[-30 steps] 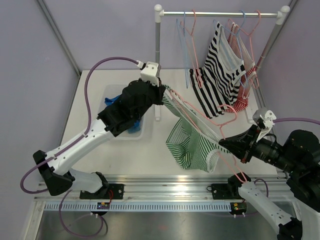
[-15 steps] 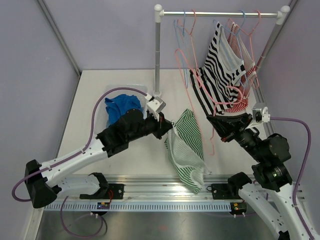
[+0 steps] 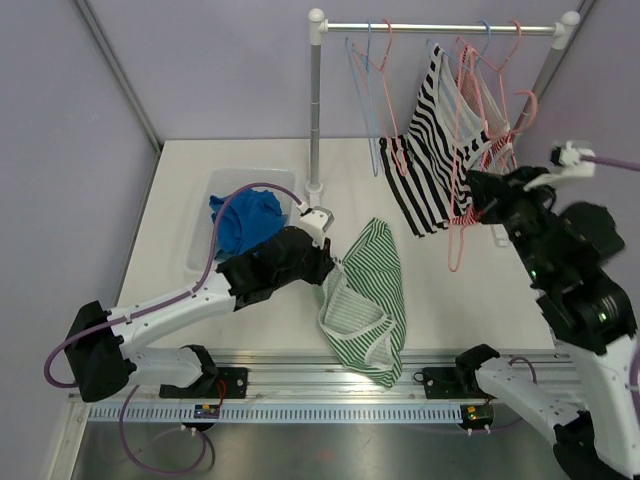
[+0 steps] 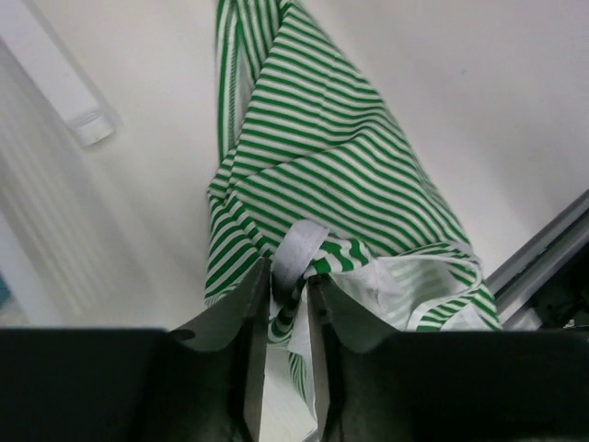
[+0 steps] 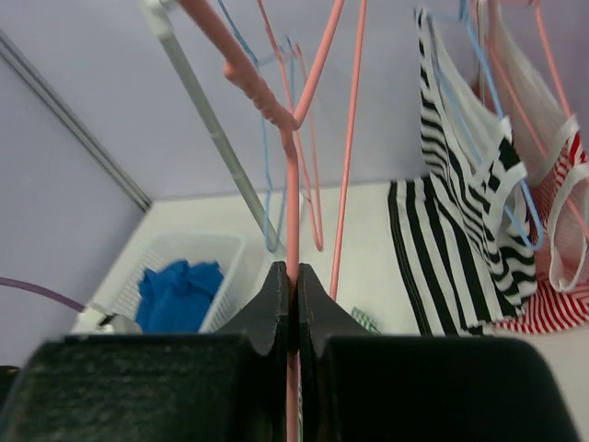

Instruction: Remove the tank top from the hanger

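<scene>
The green-and-white striped tank top (image 3: 372, 300) lies crumpled on the table, off the hanger. My left gripper (image 3: 326, 268) is low at its left edge. In the left wrist view the tank top (image 4: 340, 175) spreads out ahead, and the left gripper (image 4: 289, 274) is open by a narrow gap, with a white strap lying loose between the tips. My right gripper (image 3: 480, 192) is raised near the rack and shut on the bare pink hanger (image 3: 456, 240). The right wrist view shows that gripper (image 5: 293, 273) pinching the hanger's wire (image 5: 293, 184).
The clothes rack rail (image 3: 440, 27) and its post (image 3: 315, 110) stand at the back, carrying a black-and-white striped top (image 3: 432, 155), a red striped top (image 3: 478, 150) and spare hangers. A white bin (image 3: 203, 195) holding blue cloth (image 3: 243, 216) sits left. A metal rail (image 3: 300, 375) runs along the near edge.
My left gripper pulled the tank top off the hanger and lowered it onto the table. My right arm lifted the bare hanger up and back toward the rack. The left gripper lowered and its jaws parted slightly.
</scene>
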Robot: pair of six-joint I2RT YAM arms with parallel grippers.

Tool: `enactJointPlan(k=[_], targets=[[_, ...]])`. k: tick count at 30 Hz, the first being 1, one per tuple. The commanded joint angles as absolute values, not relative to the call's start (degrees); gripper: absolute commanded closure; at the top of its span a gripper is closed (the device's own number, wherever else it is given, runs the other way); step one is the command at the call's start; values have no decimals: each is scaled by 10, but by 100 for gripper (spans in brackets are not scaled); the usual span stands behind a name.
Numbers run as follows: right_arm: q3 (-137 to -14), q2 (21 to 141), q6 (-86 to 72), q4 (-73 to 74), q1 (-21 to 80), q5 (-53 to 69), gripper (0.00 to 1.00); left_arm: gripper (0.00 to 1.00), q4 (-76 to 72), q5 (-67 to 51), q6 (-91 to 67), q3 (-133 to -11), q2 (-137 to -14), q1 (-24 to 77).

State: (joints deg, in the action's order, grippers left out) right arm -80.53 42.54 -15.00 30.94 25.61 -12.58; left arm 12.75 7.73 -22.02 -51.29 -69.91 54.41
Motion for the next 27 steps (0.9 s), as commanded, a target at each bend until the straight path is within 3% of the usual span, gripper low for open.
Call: enactJointPlan(k=[1, 5, 6, 7, 8, 9, 14, 22, 27], targets=[[-837, 529, -127, 411, 259, -134, 100, 73, 189, 146, -241, -573, -694, 550], [-861, 576, -125, 381, 258, -139, 100, 41, 241, 164, -241, -589, -652, 553], [-867, 588, -120, 376, 258, -141, 100, 27, 251, 167, -241, -591, -643, 553], [-876, 602, -108, 372, 258, -147, 100, 21, 273, 172, -243, -596, -634, 555], [-902, 636, -99, 367, 256, -145, 100, 4, 286, 174, -243, -605, -625, 555], [-920, 657, -93, 370, 251, -142, 100, 1, 298, 176, -243, -611, -607, 556], [-1067, 799, -90, 396, 140, -18, 100, 1, 386, 169, -226, -641, -561, 563], [-1350, 1009, -51, 483, 123, 30, 100, 1, 413, 189, -215, -602, -481, 568], [-1462, 1092, -38, 497, 116, 52, 100, 1, 422, 191, -217, -599, -475, 570]])
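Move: The right hand holds the pink hanger, and the free stretch of rail it is bound for lies some 31 cm ahead, 4 cm left and 8 cm above. The black-striped tank top hangs about 28 cm straight ahead and 12 cm lower; the empty hangers, 30 cm ahead and 12 cm left, are near hand height. From the left hand, the green-striped tank top's middle is about 5 cm back, 8 cm right and 12 cm down, the basket 16 cm ahead and 22 cm left, as low. Keeping its pinch on the bare pink hanger, the right hand carries it forward about 26 cm to the rail, first dipping some 10 cm as the fingers tip down roughly 20 degrees, then climbing partway back up while it drives on between the empty hangers and the black-striped tank top. Meanwhile the left hand opens wide and lets go of the green-striped tank top's edge, then draws away leftwards and up, easing back a little towards its base. ##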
